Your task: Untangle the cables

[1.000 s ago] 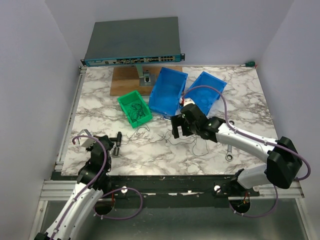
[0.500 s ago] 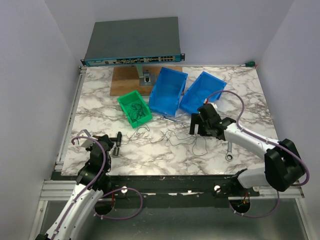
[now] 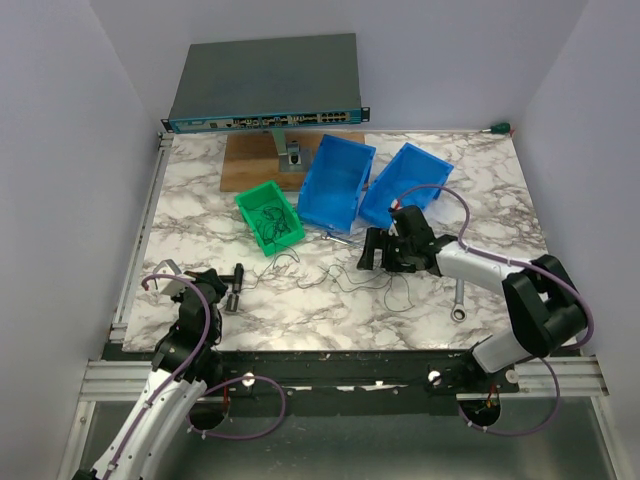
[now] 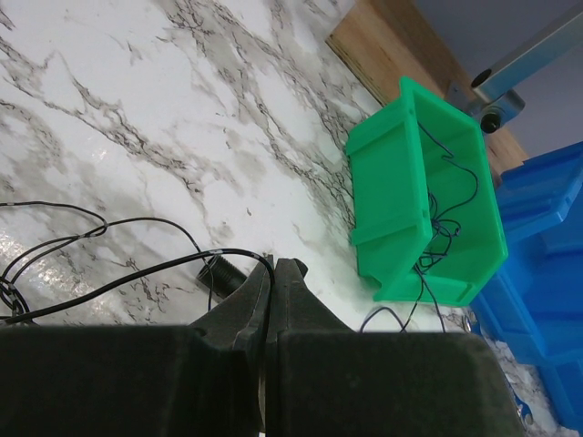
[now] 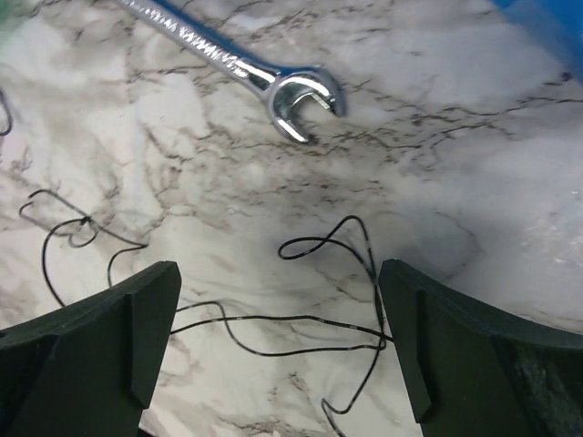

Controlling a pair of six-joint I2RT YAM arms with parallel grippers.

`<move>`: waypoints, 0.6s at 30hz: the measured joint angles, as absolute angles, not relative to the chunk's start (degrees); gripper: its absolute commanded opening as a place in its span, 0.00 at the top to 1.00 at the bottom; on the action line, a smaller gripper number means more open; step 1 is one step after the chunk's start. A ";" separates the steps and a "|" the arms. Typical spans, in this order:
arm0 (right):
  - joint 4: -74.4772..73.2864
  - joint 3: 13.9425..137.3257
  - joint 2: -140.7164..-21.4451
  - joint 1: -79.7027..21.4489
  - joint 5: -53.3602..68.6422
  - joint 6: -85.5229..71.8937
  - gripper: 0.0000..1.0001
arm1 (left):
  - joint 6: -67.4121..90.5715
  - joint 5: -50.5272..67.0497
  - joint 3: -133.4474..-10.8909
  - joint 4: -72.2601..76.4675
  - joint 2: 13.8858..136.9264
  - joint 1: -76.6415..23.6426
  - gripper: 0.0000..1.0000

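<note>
Thin dark cables (image 3: 352, 278) lie in loose loops on the marble table between the two arms. More cables (image 4: 437, 228) fill the green bin (image 3: 249, 203). My right gripper (image 3: 372, 252) hangs low over the loose loops, open wide. In the right wrist view one black loop (image 5: 301, 320) lies on the table between its fingers (image 5: 137, 337), and nothing is gripped. My left gripper (image 4: 276, 266) rests at the near left, shut. A thin black cable (image 4: 137, 278) runs over its left fingertip into the seam between the jaws.
Two blue bins (image 3: 335, 180) (image 3: 408, 178) stand tilted behind the right gripper. A silver wrench (image 5: 246, 68) lies just past the loops, another (image 3: 459, 300) at the near right. Black threaded cylinders (image 3: 235, 287) sit by the left gripper. A network switch (image 3: 265, 85) and a wooden board (image 3: 245, 165) are at the back.
My right gripper swung right, then came back left and lower over the loose loops, staying open. The left arm has not moved.
</note>
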State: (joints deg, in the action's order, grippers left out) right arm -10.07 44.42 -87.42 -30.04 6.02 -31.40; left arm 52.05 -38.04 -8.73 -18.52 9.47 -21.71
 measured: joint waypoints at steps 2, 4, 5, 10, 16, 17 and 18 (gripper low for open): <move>-8.73 43.62 -86.98 -30.04 8.78 -30.61 0.00 | 52.05 -38.04 -8.73 -18.50 9.43 -21.71 1.00; -8.01 42.76 -86.52 -30.04 11.00 -29.93 0.00 | 52.05 -38.04 -8.71 -18.50 9.43 -21.71 1.00; -7.97 42.48 -86.32 -30.04 11.92 -29.58 0.00 | 52.05 -38.04 -8.71 -18.50 9.43 -21.71 1.00; -8.14 41.65 -85.36 -30.50 13.30 -27.55 0.00 | 52.05 -38.04 -8.64 -18.50 9.56 -21.71 1.00; -10.48 41.91 -84.79 -35.75 10.44 -25.74 0.00 | 52.05 -38.06 -8.64 -18.50 9.63 -21.71 1.00; -10.94 42.09 -84.79 -36.99 9.41 -25.50 0.00 | 52.05 -38.06 -8.64 -18.50 9.65 -21.71 1.00; -11.40 42.24 -84.79 -37.89 8.64 -25.41 0.00 | 52.07 -38.04 -8.64 -18.50 9.67 -21.71 1.00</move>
State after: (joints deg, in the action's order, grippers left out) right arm -11.40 42.24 -84.79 -37.89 8.64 -25.41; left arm 52.07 -38.04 -8.64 -18.50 9.67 -21.71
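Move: The part of the black cable I am working on crosses itself close by my right hand's right finger, about 3 cm right of that hand's point, 2 cm back and 2 cm below. The small wrench lies roughly 6 cm ahead and 6 cm left, 2 cm lower; the right blue bin sits some 18 cm ahead and 7 cm right, at about my height. From my left hand that crossing is about 36 cm to the right, level with it fore and aft, and 10 cm down. With the fingers kept wide open and the hand staying low over the table, I draw my right hand back about 5 cm and some 3 cm to the left, away from the small wrench. I turn it about 15 degrees counter-clockwise as I go, my right finger still against the cable crossing and dragging it along. ##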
